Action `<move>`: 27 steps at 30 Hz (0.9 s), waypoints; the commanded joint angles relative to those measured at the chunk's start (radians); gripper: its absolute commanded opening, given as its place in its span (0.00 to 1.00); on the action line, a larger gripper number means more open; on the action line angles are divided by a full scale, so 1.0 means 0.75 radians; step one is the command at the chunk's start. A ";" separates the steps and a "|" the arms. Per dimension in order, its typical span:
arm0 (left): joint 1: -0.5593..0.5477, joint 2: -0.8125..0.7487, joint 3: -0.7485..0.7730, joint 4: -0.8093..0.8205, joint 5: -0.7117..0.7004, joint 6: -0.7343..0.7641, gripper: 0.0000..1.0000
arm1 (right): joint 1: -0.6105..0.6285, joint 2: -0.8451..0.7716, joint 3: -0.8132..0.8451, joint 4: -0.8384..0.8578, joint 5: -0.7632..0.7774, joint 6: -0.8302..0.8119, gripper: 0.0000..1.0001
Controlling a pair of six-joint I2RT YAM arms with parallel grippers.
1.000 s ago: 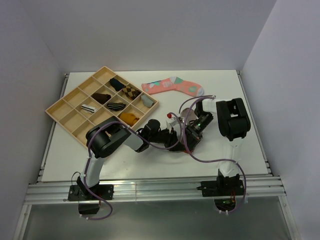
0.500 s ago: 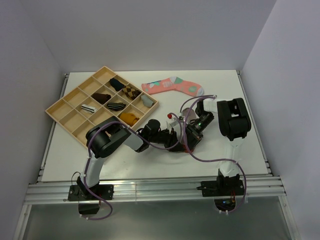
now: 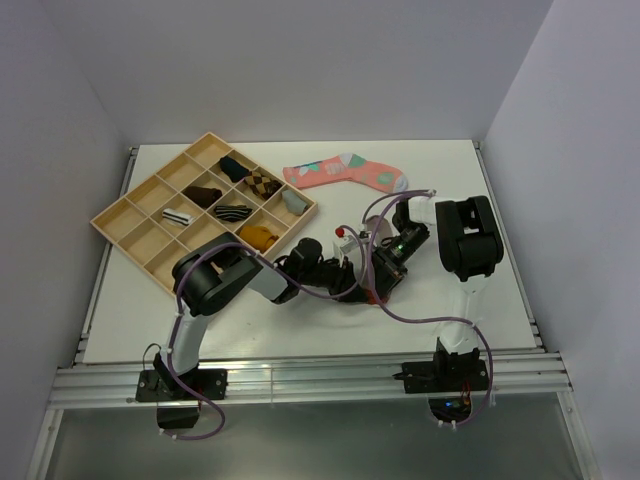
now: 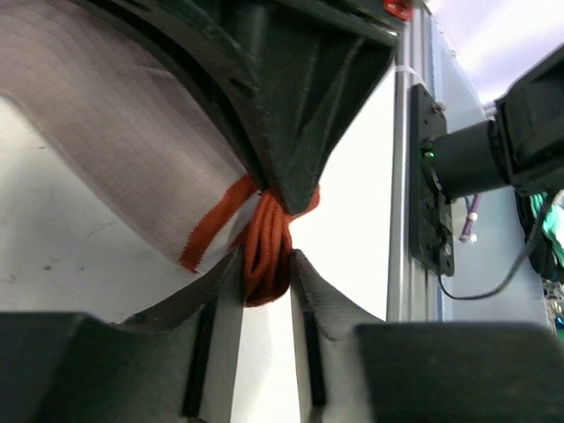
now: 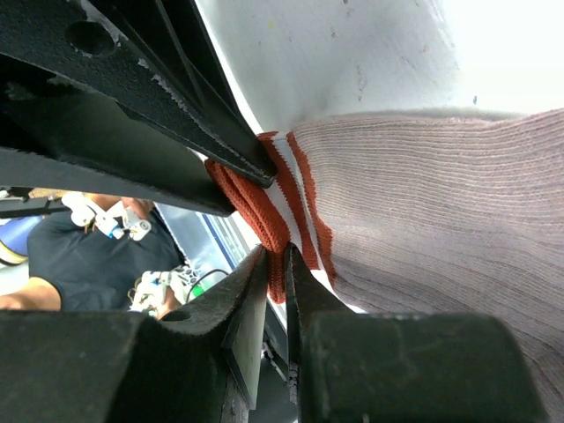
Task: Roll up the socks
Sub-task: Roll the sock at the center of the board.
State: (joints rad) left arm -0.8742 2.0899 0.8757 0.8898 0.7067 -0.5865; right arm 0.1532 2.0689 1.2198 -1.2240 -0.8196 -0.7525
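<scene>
A taupe-brown sock [image 4: 115,150] with a red-striped cuff [image 4: 269,251] hangs between my two grippers above the middle of the table. My left gripper [image 4: 266,258] is shut on a bunched fold of the red cuff. The right gripper's dark fingers [image 4: 291,132] pinch the same cuff just above it. In the right wrist view my right gripper [image 5: 275,257] is shut on the cuff's red edge [image 5: 264,211], with the ribbed taupe sock [image 5: 441,203] spreading to the right. From above, both grippers [image 3: 345,280] [image 3: 375,272] meet tip to tip and hide part of the sock.
A wooden compartment tray [image 3: 130,215] holding several rolled socks stands at the back left. A coral-pink sock [image 3: 345,172] with teal and white patches lies at the back centre. The table's metal rail [image 4: 401,176] runs close to the grippers.
My left gripper's jaws have drawn closer together on the red cuff. The right jaws have narrowed slightly. Both arms stay almost where they were.
</scene>
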 commanded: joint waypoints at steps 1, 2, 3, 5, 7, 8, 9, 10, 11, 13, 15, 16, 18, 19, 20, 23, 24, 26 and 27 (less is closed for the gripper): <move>-0.019 0.018 0.055 -0.041 -0.048 0.035 0.31 | -0.012 0.009 0.036 0.024 0.011 0.005 0.18; -0.021 0.024 0.064 -0.053 -0.059 0.033 0.29 | -0.012 0.005 0.030 0.030 0.017 0.009 0.18; -0.023 0.026 0.070 -0.082 -0.085 0.031 0.28 | -0.012 -0.001 0.024 0.051 0.025 0.015 0.18; -0.033 0.032 0.096 -0.125 -0.110 0.033 0.21 | -0.012 -0.034 -0.006 0.081 0.050 0.032 0.18; -0.047 0.038 0.125 -0.192 -0.144 0.037 0.13 | -0.012 -0.061 -0.023 0.116 0.068 0.042 0.18; -0.051 0.038 0.131 -0.209 -0.153 0.040 0.10 | -0.010 -0.069 -0.029 0.120 0.072 0.036 0.18; -0.055 0.038 0.137 -0.221 -0.155 0.034 0.08 | -0.012 -0.079 -0.039 0.131 0.080 0.034 0.18; -0.058 0.038 0.154 -0.245 -0.177 0.029 0.02 | -0.012 -0.091 -0.049 0.149 0.095 0.054 0.19; -0.062 0.028 0.164 -0.308 -0.191 0.029 0.00 | -0.012 -0.132 -0.076 0.173 0.129 0.070 0.20; -0.068 0.018 0.190 -0.392 -0.238 0.025 0.00 | -0.010 -0.189 -0.104 0.255 0.158 0.111 0.26; -0.076 0.003 0.213 -0.546 -0.316 0.027 0.00 | -0.012 -0.283 -0.135 0.329 0.209 0.142 0.34; -0.082 -0.003 0.237 -0.603 -0.359 0.023 0.00 | -0.012 -0.344 -0.141 0.345 0.229 0.167 0.39; -0.086 -0.027 0.244 -0.722 -0.429 0.019 0.00 | -0.014 -0.402 -0.148 0.392 0.274 0.187 0.42; -0.086 -0.040 0.236 -0.761 -0.455 0.007 0.00 | -0.016 -0.429 -0.150 0.407 0.289 0.214 0.44; -0.086 -0.066 0.229 -0.785 -0.484 0.003 0.00 | -0.018 -0.474 -0.144 0.415 0.301 0.220 0.48; -0.088 -0.127 0.191 -0.849 -0.555 -0.020 0.00 | -0.024 -0.517 -0.127 0.443 0.362 0.275 0.49; -0.088 -0.144 0.172 -0.883 -0.596 -0.036 0.00 | -0.026 -0.521 -0.127 0.492 0.395 0.299 0.49; -0.090 -0.195 0.148 -0.906 -0.627 -0.050 0.00 | -0.026 -0.511 -0.119 0.529 0.469 0.349 0.47; -0.090 -0.215 0.129 -0.908 -0.643 -0.056 0.00 | -0.026 -0.499 -0.113 0.534 0.481 0.351 0.45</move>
State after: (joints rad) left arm -0.9424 1.9892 1.0252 0.3611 0.3500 -0.6144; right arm 0.1432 1.6920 1.1099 -0.8967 -0.5430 -0.5472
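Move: The grey-brown sock's red cuff lies right at the left hand's fingertips, about 1 cm to its right and level with it, already between its part-open fingers. From the right hand, which still pinches it, the cuff is some 2 cm left. The sock's body runs out ahead, its middle about 9 cm ahead and 2 cm right of the left hand, and the pink sock is roughly 27 cm ahead and 5 cm left of the left hand. Rightwards first by about 2.5 cm, sinking slightly, the left hand shuts its fingers on the red cuff, then slides back left while edging forward and turning counter-clockwise. The right hand dips a little, opens and lets go of the cuff, then pulls away forward, right and up, about 6 cm forward, its wrist tilting some 30 degrees so the fingers point more steeply down. ##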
